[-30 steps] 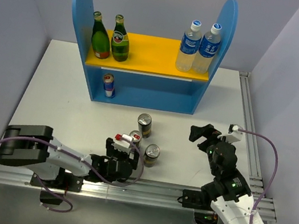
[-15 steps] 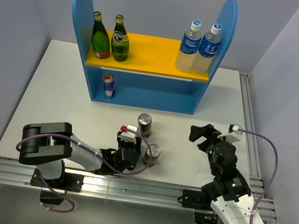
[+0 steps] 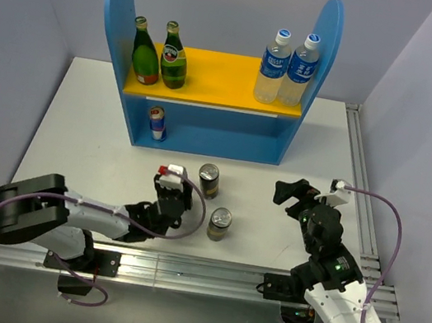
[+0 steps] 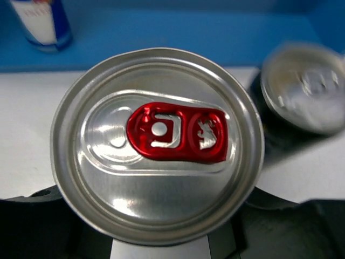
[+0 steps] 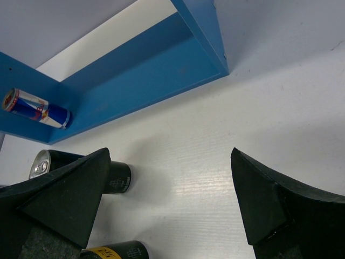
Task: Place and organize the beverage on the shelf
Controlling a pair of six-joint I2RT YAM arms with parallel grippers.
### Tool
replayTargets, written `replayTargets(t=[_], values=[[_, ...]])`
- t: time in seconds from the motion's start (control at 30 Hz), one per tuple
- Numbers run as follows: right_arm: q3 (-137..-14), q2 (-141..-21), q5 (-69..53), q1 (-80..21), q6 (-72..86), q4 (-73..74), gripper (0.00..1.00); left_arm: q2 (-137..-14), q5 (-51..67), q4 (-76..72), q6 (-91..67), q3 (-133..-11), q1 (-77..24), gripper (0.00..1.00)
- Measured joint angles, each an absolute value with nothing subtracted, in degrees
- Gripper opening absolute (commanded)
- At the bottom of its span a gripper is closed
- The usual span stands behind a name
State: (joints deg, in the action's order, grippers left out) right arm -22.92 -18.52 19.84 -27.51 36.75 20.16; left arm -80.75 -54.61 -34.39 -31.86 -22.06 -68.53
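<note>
My left gripper (image 3: 170, 193) is shut on a slim can with a silver top and red tab (image 4: 156, 143), held upright in front of the blue shelf (image 3: 205, 130). In the top view my wrist hides this can. A second blue-and-silver can (image 3: 157, 123) stands at the left of the lower level. Two green bottles (image 3: 145, 55) (image 3: 174, 58) stand at the left of the yellow upper board. Two dark cans (image 3: 209, 180) (image 3: 219, 223) stand on the table to the right of my left gripper. My right gripper (image 3: 294, 194) is open and empty, right of them.
Two clear water bottles (image 3: 273, 67) (image 3: 302, 68) stand at the right of the upper board. The right wrist view shows the dark cans (image 5: 116, 177) (image 5: 113, 251) to the left of its open fingers (image 5: 64, 199). An aluminium rail (image 3: 361, 195) runs along the table's right edge.
My left gripper has closed round the slim can and moved with it leftward and toward the shelf, away from the two dark cans. The right arm has not moved.
</note>
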Motion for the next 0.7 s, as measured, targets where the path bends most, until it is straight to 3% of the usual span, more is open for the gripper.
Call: replayTargets(t=[0.27, 0.7], values=[[-22.9, -17.8, 19.6, -27.5, 36.6, 20.1, 1.0, -78.1, -47.4, -36.6, -22.7, -23.6, -54.0, 0.0], [-22.9, -17.8, 19.0, -27.5, 36.6, 20.1, 1.0, -98.7, -35.3, -40.0, -18.0, -41.5, -37.0, 0.0]])
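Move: Inside the lower shelf bay, the free spot right of the standing blue can lies some 20 cm ahead of the left hand, 6 cm to its left and about 2 cm below; the standing blue can is roughly 21 cm ahead and 12 cm left. The black can stands about 6 cm ahead and 6 cm right of the left hand, 3 cm lower. From the idle right hand that spot is about 21 cm ahead, 34 cm left and 11 cm below. Carrying the already gripped and lifted can, the left hand goes about 17 cm forward and 5 cm left, rising some 2 cm right away, then running nearly straight ahead past the black can into the lower bay beside the standing blue can. The wrist swings about 10 degrees counter-clockwise and the fingers keep their hold. ##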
